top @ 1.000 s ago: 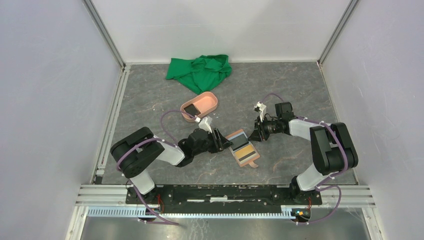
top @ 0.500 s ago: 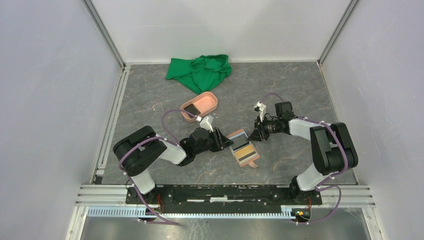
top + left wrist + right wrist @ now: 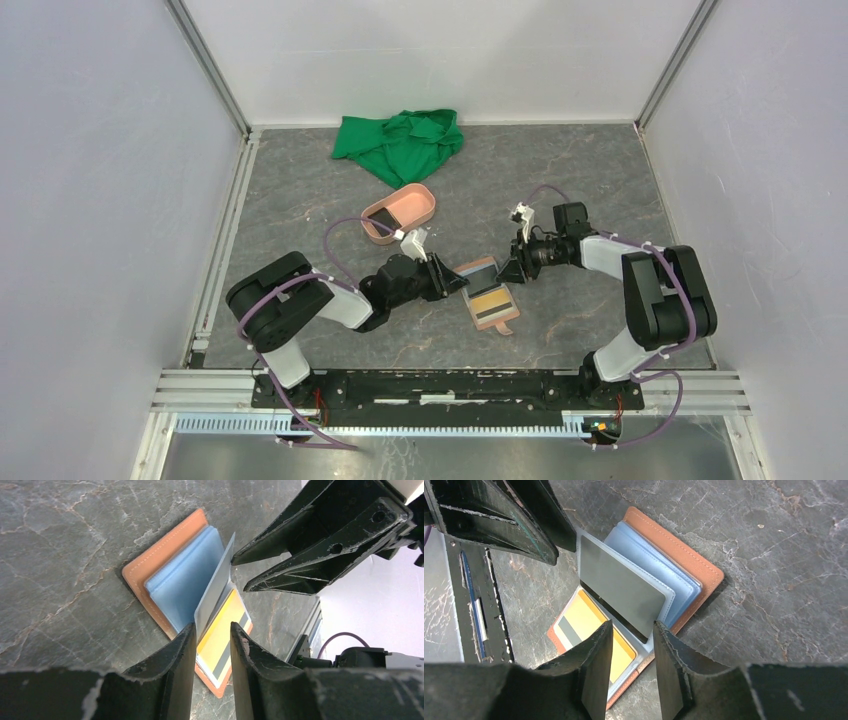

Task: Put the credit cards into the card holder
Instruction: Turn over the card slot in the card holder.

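Note:
The tan card holder [image 3: 492, 305] lies open on the table between my two grippers. Its blue sleeves [image 3: 185, 580] fan out, and one clear leaf [image 3: 215, 590] stands upright. That leaf holds a dark grey credit card [image 3: 619, 590]. A yellow card with a grey stripe [image 3: 584, 617] sits in the sleeve below. My left gripper [image 3: 212, 630] is partly closed, the leaf's near corner beside one finger. My right gripper [image 3: 631, 630] is open around the leaf's opposite corner, touching nothing that I can see. Another dark credit card [image 3: 381, 218] lies in the pink tray [image 3: 420, 203].
A crumpled green cloth [image 3: 400, 143] lies at the back of the table. The pink tray stands just behind my left gripper [image 3: 462, 281]. White walls enclose the table on three sides. My right gripper [image 3: 503, 270] faces the left one across the holder.
My left gripper has risen a little and its jaws have narrowed. The right gripper's jaws have widened. The holder has turned slightly clockwise.

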`<state>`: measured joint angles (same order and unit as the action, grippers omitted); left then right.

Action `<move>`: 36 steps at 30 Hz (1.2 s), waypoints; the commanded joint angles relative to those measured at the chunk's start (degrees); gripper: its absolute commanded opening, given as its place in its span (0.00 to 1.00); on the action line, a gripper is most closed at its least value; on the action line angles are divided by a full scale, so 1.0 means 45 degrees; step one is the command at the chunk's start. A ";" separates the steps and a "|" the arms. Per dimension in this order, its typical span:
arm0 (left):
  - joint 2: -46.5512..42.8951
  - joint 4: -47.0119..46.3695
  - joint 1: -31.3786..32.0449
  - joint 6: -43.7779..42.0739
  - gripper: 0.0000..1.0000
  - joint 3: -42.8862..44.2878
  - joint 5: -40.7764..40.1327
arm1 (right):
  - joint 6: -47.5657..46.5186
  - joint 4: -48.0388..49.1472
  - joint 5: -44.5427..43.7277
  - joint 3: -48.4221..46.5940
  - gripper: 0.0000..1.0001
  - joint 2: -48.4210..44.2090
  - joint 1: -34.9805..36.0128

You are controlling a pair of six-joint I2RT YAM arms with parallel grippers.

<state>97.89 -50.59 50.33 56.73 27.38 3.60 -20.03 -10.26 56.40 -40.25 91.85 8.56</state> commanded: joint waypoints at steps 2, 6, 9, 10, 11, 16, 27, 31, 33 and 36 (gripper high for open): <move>0.0208 -0.1366 0.0003 -0.0262 0.36 0.0203 0.0460 | -0.1055 -0.0517 0.0513 -0.0625 0.44 -0.0594 -0.0332; 0.0293 -0.1357 0.0008 -0.0809 0.36 0.0316 0.0631 | -0.1772 -0.1081 0.0418 -0.0795 0.48 -0.0789 -0.0473; 0.0382 -0.1211 0.0007 -0.1320 0.36 0.0428 0.0714 | -0.2155 -0.1322 0.0266 -0.0870 0.54 -0.0968 -0.0539; 0.0421 -0.1174 -0.0002 -0.1450 0.36 0.0470 0.0767 | -0.2279 -0.1396 0.0240 -0.0897 0.55 -0.1048 -0.0570; 0.0448 -0.1135 0.0007 -0.1612 0.36 0.0495 0.0831 | -0.2453 -0.1517 0.0203 -0.0928 0.57 -0.1128 -0.0610; 0.0602 -0.0949 0.0008 -0.2145 0.36 0.0685 0.1085 | -0.3037 -0.1733 -0.0110 -0.0920 0.61 -0.1502 -0.0707; 0.0737 -0.0702 0.0008 -0.3223 0.36 0.1086 0.1611 | -0.3478 -0.2043 -0.0034 -0.1073 0.63 -0.1378 -0.0718; 0.0724 -0.0634 0.0008 -0.3748 0.37 0.1160 0.1837 | -0.3601 -0.2179 -0.0034 -0.1151 0.63 -0.1313 -0.0766; 0.0707 -0.0571 0.0008 -0.4000 0.37 0.1147 0.1978 | -0.3816 -0.2320 -0.0034 -0.1225 0.63 -0.1286 -0.0775; 0.0669 -0.0450 0.0003 -0.4285 0.37 0.1163 0.2132 | -0.4308 -0.2715 0.0023 -0.1332 0.63 -0.1242 -0.0768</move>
<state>100.73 -52.34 50.33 42.83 31.20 11.31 -35.99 -20.75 56.29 -43.72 86.46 5.45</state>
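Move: Just to the right of the left hand stands the half-raised card slot, its middle about 5 cm right, 1 cm forward and 2 cm below; from the right hand it lies some 4 cm left, level fore and aft, 1 cm below. The yellow card lies about 4 cm back and 6 cm right of the left hand, and the blue pocket about 4 cm ahead and 3 cm right, both near the table. Reaching about 2 cm further right along the raised card slot, the left hand lifts by 1 cm, then settles halfway back, swinging its fingers clockwise and tipping them up, some 15 degrees in all; its outer finger stays at the slot's left edge, gap unchanged. The right hand comes free of the right edge, opening wider and backing off up and to the right about 3 cm. ##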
